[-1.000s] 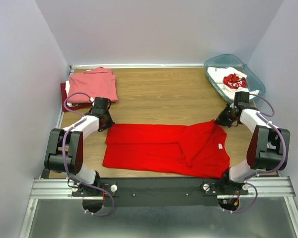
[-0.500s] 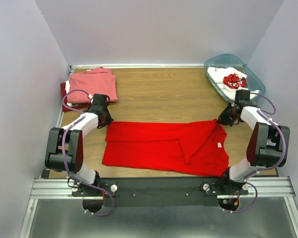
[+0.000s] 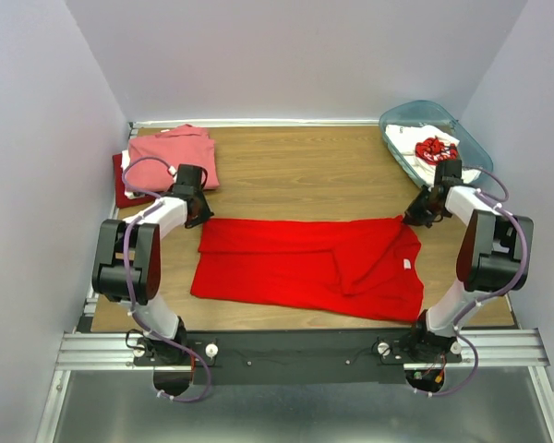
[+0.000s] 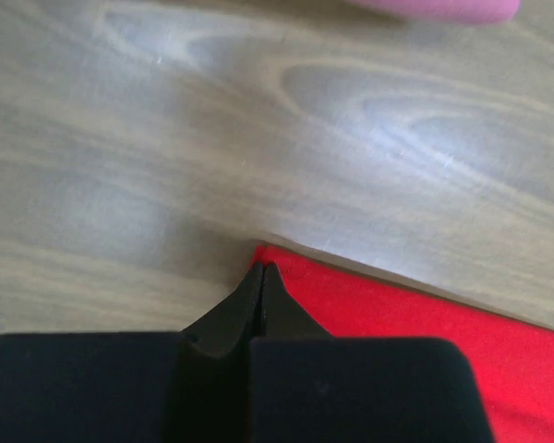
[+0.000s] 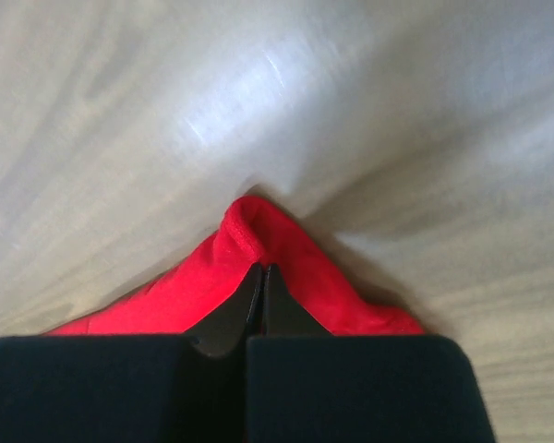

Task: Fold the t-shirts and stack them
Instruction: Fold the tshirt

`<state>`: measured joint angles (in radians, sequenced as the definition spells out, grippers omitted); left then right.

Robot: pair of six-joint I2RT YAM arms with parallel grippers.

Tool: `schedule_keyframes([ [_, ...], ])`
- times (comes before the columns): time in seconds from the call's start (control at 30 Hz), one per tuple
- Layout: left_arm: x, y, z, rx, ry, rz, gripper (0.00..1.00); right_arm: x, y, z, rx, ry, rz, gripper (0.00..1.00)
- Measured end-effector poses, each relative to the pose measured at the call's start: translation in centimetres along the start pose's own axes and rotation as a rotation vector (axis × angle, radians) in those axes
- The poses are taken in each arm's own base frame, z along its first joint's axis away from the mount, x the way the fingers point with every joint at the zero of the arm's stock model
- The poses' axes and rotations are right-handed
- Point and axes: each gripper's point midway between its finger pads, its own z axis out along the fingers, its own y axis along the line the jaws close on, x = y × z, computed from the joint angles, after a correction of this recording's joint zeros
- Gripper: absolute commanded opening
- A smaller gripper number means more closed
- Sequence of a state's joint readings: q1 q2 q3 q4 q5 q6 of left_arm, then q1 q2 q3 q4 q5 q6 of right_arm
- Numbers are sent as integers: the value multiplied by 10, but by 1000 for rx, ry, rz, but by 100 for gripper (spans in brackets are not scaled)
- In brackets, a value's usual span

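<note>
The bright red t-shirt [image 3: 305, 266] lies stretched wide across the near half of the table, with a small white label near its right side. My left gripper [image 3: 201, 221] is shut on its far left corner [image 4: 286, 277]. My right gripper [image 3: 412, 220] is shut on its far right corner [image 5: 258, 235]. A folded salmon-pink shirt [image 3: 174, 157] lies on a darker red shirt [image 3: 122, 177] at the far left. A white shirt with red print [image 3: 430, 148] sits in the bin.
The translucent teal bin [image 3: 471, 148] stands at the far right corner. Grey walls close in the table on the left, back and right. Bare wood [image 3: 305, 175] shows between the stack and the bin.
Both grippers have moved away from the arm bases with the shirt's far corners, pulling the far edge back and straighter. The shirt's left end has shifted with them.
</note>
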<state>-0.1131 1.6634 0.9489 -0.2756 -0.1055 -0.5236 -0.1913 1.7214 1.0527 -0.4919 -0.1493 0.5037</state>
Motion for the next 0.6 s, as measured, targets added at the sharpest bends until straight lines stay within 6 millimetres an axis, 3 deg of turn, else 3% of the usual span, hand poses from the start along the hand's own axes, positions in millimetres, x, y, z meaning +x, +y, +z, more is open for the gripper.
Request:
schedule_keyframes([
  [0.23,-27,-10,8,-3,-38,12,0,-34,23,2,-46,-38,-17,1],
  [0.27,-31,-11,9,-4,-45,15,0,-38,25,2,-52,-44,-19,2],
  [0.3,-34,-12,8,-5,-52,17,0,-41,27,1,-57,-48,-20,13],
  [0.4,-46,-14,5,-7,-80,27,12,-47,32,1,-71,-56,-32,45],
  [0.43,-50,-15,4,-11,-90,34,29,-48,33,1,-73,-58,-34,48],
  [0.53,-55,-10,3,-33,-103,49,53,-49,33,0,-80,-55,-39,56],
  [0.6,-56,-8,1,-44,-107,49,58,-49,34,-3,-86,-61,-40,56],
])
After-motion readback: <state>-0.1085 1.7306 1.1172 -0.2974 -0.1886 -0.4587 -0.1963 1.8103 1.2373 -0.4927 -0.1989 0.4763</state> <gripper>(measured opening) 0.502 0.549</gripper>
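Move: Both shut grippers still pinch the red t-shirt's far corners just off the table. Its middle lies about 14 cm back and 26 cm right of the left hand, and about 14 cm back and 28 cm left of the right hand. From the left hand, the pink folded stack is some 18 cm ahead, 12 cm left. From the right hand, the basket is roughly 21 cm ahead, 9 cm right. Drag the t-shirt's far edge straight forward with both grippers, left towards the pink stack and right towards the basket, about 5 cm, letting both hands rise some 3 cm along the way. As the forward travel runs out, open both grippers about halfway and let go of the corners, tilting the fingers only slightly downward-back. ##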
